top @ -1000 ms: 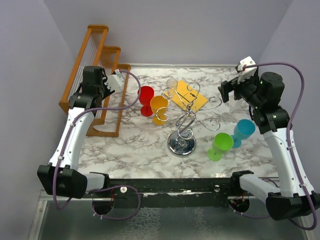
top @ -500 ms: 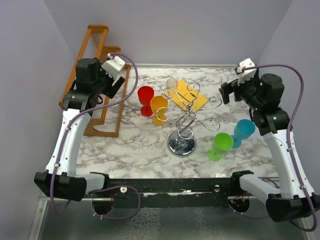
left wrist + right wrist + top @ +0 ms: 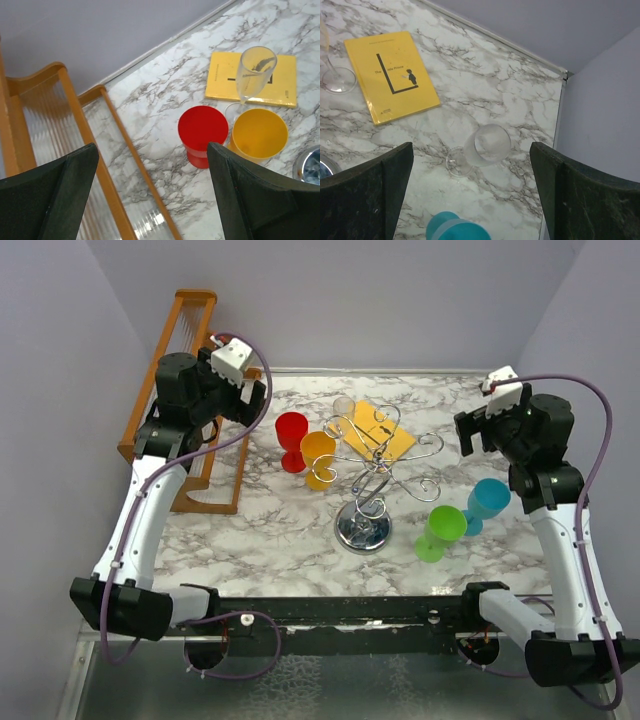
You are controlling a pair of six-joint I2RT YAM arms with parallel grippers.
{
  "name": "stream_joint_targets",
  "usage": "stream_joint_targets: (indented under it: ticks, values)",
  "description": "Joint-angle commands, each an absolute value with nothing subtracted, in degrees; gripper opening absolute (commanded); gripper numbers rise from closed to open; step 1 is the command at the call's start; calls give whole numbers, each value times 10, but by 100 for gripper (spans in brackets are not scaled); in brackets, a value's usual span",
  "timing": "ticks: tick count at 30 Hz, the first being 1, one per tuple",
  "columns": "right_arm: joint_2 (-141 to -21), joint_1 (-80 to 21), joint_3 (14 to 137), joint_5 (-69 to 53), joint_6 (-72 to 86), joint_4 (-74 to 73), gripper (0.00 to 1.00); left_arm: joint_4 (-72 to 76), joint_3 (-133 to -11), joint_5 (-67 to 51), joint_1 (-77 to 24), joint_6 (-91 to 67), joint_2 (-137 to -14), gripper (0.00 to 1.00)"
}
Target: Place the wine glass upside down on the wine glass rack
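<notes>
The wine glass rack (image 3: 372, 476), chrome wire with curled arms, stands mid-table on a round mirror base (image 3: 362, 530). No glass hangs on it. A clear wine glass (image 3: 487, 145) stands upright below my right gripper (image 3: 470, 200), which is open and empty. Another clear wine glass (image 3: 255, 70) stands by the yellow book (image 3: 280, 77), behind the red glass (image 3: 202, 132) and the yellow glass (image 3: 259, 132). My left gripper (image 3: 152, 200) hangs open and empty over the edge of the orange wooden rack (image 3: 75, 150), left of the red glass. In the top view both grippers, left (image 3: 250, 395) and right (image 3: 470, 430), are raised.
A green glass (image 3: 440, 530) and a blue glass (image 3: 487, 502) stand at the front right, close to the right arm. The blue glass (image 3: 455, 227) shows just under the right gripper. The orange wooden rack (image 3: 190, 410) fills the back left corner. Walls enclose the table.
The left wrist has swung up from over the orange rack and turned toward the glasses, its jaws opening wide. The right gripper has shifted slightly to the right.
</notes>
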State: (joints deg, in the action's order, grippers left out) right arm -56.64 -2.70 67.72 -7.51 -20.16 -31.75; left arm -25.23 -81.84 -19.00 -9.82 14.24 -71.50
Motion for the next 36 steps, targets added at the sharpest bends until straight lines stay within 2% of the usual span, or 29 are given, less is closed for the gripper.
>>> stream_joint_targets:
  ticks: [1, 7, 13, 19, 23, 36]
  values:
    - [-578, -1, 683, -107, -218, -345, 100, -211, -819, -235, -107, 90, -748, 92]
    - [-572, 25, 682, -184, -254, -403, 100, -220, -812, -262, -119, 59, -775, 92]
    - [-536, 34, 653, -106, -284, -444, 100, -223, -803, -258, -124, 52, -782, 92]
    - [-496, 81, 643, -48, -254, -501, 95, -235, -812, -247, -123, 57, -792, 92]
    - [-485, 116, 634, -42, -235, -538, 90, -236, -817, -242, -123, 58, -791, 92]
    - [-507, 140, 585, -18, -230, -551, 62, -228, -804, -239, -128, 64, -774, 92]
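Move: Behind the right hand, about 9 cm back, 5 cm to its right and 21 cm lower, stands the blue wine glass; the green one is some 15 cm back and 8 cm left of that hand, and a clear glass 6 cm ahead, 3 cm right. The red wine glass lies roughly 5 cm ahead of the left hand, 10 cm right and 25 cm below, with the yellow one 2 cm back, 18 cm right, and a clear flute 12 cm ahead, 23 cm right. Drawing back about 10 cm, down as much and some 8 cm right, the right hand comes in over the blue glass, sinking first, then sweeping back and right, then dropping; its fingers tip down some 25 degrees, swing clockwise and close by a third. Meanwhile the open left hand slides down and right towards the red glass, tipping down slightly, then hovers well above it. ##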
